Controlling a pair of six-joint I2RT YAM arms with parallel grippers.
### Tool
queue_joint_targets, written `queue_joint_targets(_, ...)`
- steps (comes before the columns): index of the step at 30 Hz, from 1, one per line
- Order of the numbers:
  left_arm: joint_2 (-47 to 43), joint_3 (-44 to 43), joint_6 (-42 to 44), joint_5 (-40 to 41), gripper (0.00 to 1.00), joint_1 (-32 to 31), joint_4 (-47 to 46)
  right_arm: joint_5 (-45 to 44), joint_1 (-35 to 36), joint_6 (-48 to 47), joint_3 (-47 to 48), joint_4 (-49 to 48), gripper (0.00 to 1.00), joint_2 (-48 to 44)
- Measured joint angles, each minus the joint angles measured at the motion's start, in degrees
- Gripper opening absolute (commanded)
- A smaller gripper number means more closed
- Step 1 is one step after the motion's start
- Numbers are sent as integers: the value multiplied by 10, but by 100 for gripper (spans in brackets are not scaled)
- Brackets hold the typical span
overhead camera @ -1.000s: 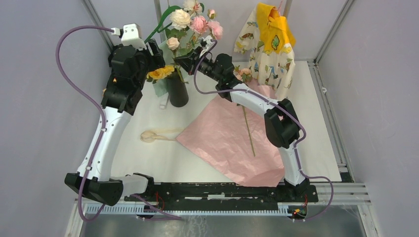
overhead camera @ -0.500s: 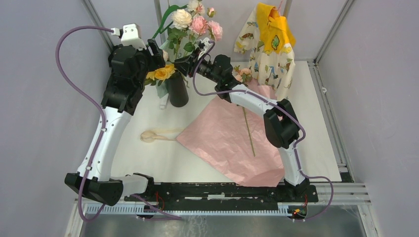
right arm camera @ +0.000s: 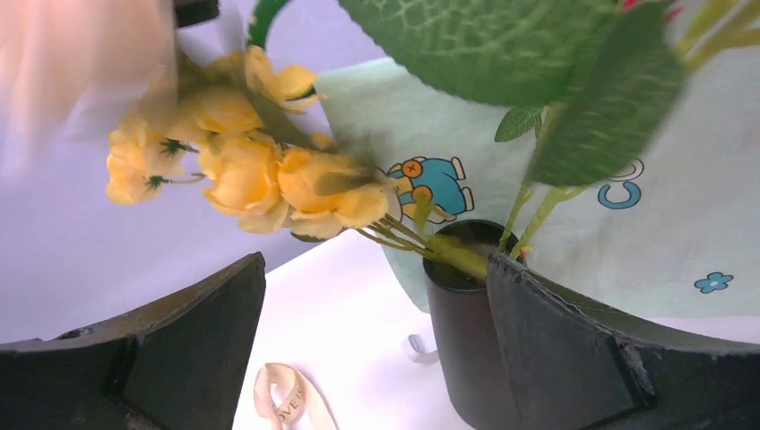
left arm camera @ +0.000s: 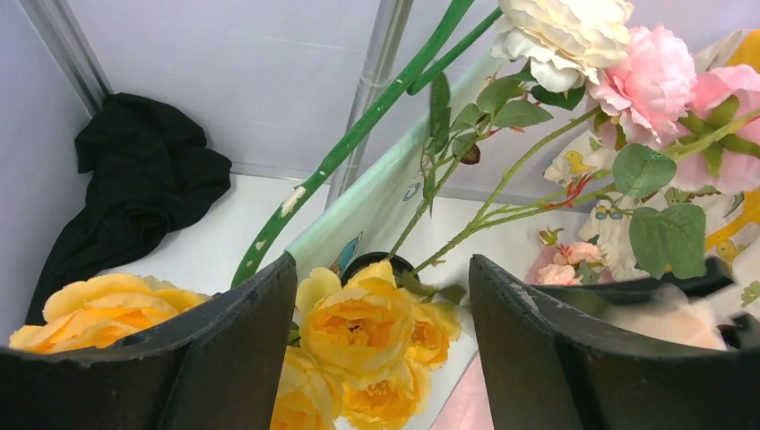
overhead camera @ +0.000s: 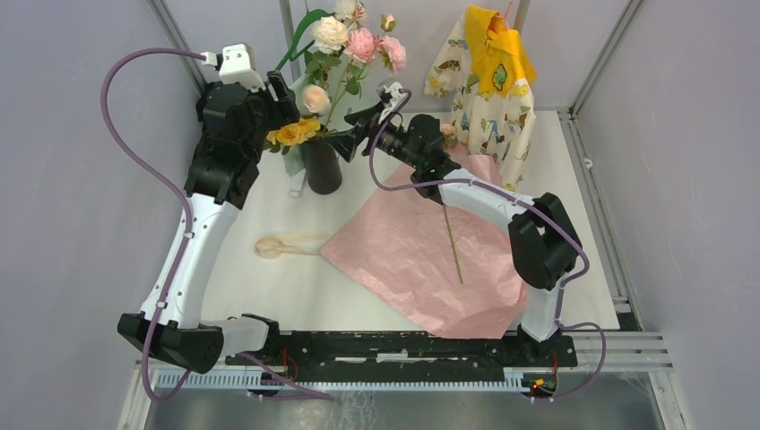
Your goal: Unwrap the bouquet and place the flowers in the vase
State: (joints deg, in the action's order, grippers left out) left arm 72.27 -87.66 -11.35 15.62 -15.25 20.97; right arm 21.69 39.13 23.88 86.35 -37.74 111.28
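Observation:
The black vase point(overhead camera: 323, 167) stands at the back left and holds yellow roses point(overhead camera: 291, 133) with taller cream and pink flowers point(overhead camera: 348, 43) above. My right gripper point(overhead camera: 343, 141) is open just right of the vase mouth, holding nothing. In its wrist view the vase point(right arm camera: 466, 340) stands against the right finger point(right arm camera: 574, 349). My left gripper point(overhead camera: 285, 100) is open beside the blooms, and yellow roses point(left arm camera: 358, 336) lie below its fingers point(left arm camera: 224, 358). The bouquet is unwrapped: its pink paper point(overhead camera: 412, 260) lies flat, and one pink rose stem point(overhead camera: 453, 240) lies on it.
A beige ribbon point(overhead camera: 280, 245) lies on the white table left of the paper. A printed child's garment point(overhead camera: 488, 85) hangs at the back right, and a green hanger point(overhead camera: 300, 36) stands behind the vase. A black cloth point(left arm camera: 134, 193) lies in the back left corner.
My right gripper went from shut on the flower stems to open and drew back to the right. The tall flowers now stand in the vase. The left arm stayed put.

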Motion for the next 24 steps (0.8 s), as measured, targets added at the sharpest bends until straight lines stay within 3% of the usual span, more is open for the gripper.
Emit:
queue_joint_targets(5,0,1,-7,7,77,0,0,-28,0,-21,-54,12,98,-74)
queue_joint_targets(19,0,4,-13,9,77,0,0,-136,0,-151,-149,181,98,-216)
queue_joint_targets(24,-5,4,-26,9,77,0,2,-227,-5,-181,-148,256,89,-229)
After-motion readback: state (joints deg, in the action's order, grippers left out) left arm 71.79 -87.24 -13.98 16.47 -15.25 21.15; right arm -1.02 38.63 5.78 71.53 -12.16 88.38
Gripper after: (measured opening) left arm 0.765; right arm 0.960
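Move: The last flower lies on the pink paper with its middle about 28 cm to the right of the right hand, level with it fore and aft and some 31 cm below. Its peach blossoms are about 18 cm farther out than that middle. The vase stands roughly 8 cm ahead and 9 cm left of the hand, its middle 21 cm below. From the left hand, the last flower is about 41 cm to the right, level fore and aft, 41 cm below. Already open and empty, the right hand backs away from the vase and its pink and white flowers, travelling about 12 cm to the right towards the last flower on the paper, first rising some 3 cm while easing back about as far, then sinking about 5 cm from that height. On the way the wrist swings some 25 degrees clockwise and the fingers, which pointed left and slightly up, dip by about 20 degrees, staying wide open and meeting nothing that can be seen. ##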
